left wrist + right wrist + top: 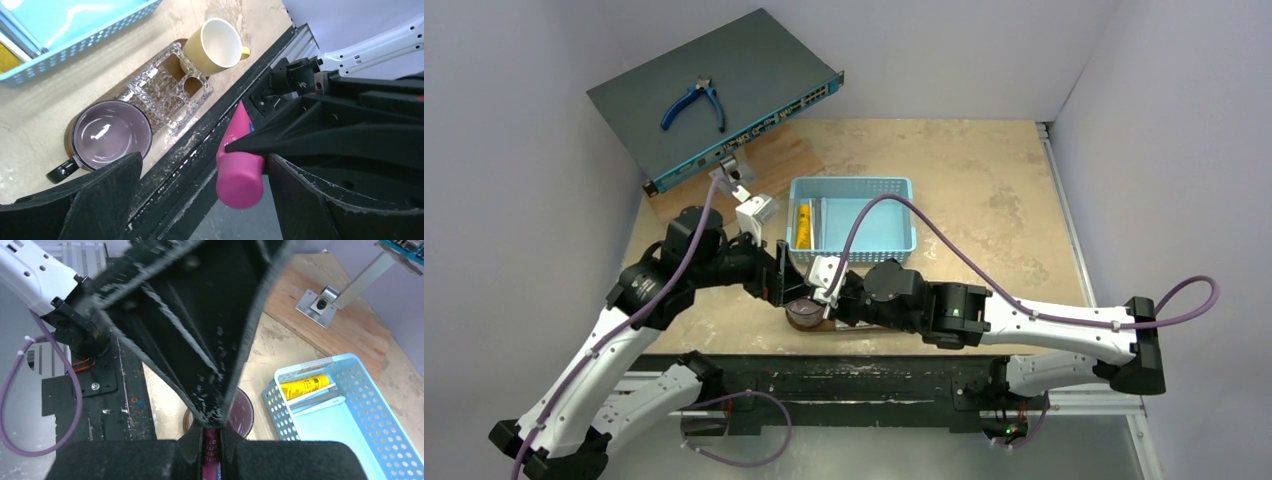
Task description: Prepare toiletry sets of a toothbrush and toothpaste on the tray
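My right gripper [212, 434] is shut on the magenta-pink toothpaste [240, 167], holding it over the table's near edge. The tube's cap end sits between the wide-apart fingers of my open left gripper [205, 165], which do not touch it. Both grippers meet above the left end of the dark-brown tray [68, 145]. A yellow toothpaste [305, 386] and a pale toothbrush [320, 402] lie in the blue basket [894, 215] behind the tray. In the top view the arms hide most of the tray.
On the tray stand a purple mug [111, 134], a clear glass holder [170, 87] and a yellow mug [220, 45]. A grey network switch [754, 70] with blue pliers [694, 103] is propped at the back left. A black frame rail [844, 375] runs along the near edge.
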Available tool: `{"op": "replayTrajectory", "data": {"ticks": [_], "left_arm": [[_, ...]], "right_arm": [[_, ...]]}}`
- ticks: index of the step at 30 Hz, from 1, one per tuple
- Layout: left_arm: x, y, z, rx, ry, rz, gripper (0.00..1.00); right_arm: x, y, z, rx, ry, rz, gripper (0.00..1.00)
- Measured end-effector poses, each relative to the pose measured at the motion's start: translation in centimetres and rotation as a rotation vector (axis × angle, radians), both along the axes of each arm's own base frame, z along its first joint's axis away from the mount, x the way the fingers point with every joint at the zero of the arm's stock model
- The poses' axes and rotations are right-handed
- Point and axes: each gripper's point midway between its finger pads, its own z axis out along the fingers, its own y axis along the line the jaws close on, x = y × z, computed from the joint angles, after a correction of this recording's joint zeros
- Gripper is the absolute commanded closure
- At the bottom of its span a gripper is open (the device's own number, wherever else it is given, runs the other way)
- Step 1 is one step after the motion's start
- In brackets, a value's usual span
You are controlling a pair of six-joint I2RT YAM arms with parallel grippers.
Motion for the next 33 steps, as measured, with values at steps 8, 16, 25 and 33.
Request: {"op": "replayTrajectory", "data": {"ticks": [8,16,25,33], "left_arm": [[-0.5,-0.8,-0.8,-0.006,0.083,-0.046,0.19],[-1.2,-1.2,-0.8,-0.023,0.112,-0.09,0.41],[-2.0,-1.8,-0.7,-0.048,0.144,-0.149,0.67],[-2.2,-1.9,-0.8,-0.06,0.147,-0.172,1.0]], "right_arm": [[-0.6,0.0,-0.4,-0.029,-0.018,0.024,1.0],[-0.7,0.2,-0.9,-0.044,-0.023,0.027,1.0],[-0.5,0.4,-1.6,-0.068,-0.03,0.007,1.0],[-0.5,0.3,-1.6,-0.069,-0.036,-0.013,0.94]]}}
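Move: The left hand's open fingers straddle the cap of the pink toothpaste, which lies about 2 cm back and 2 cm to its right, practically level; from the right hand, which already grips the tube, the cap is some 2 cm left and 1 cm up. The purple mug stands roughly 3 cm ahead, 1 cm left and 19 cm below the left hand, with the clear holder about 10 cm to the right of the mug and the yellow mug some 19 cm to its right. The left hand eases back and to its right, about 3 cm in all, to bring the cap midway between its fingers, yawing roughly 10 degrees clockwise and tipping slightly down while the fingers close from nearly wide open until they pinch the cap from both sides. The right hand keeps its shut grip on the tube just below the cap and holds it out to the left hand, sinking about 1.5 cm. ##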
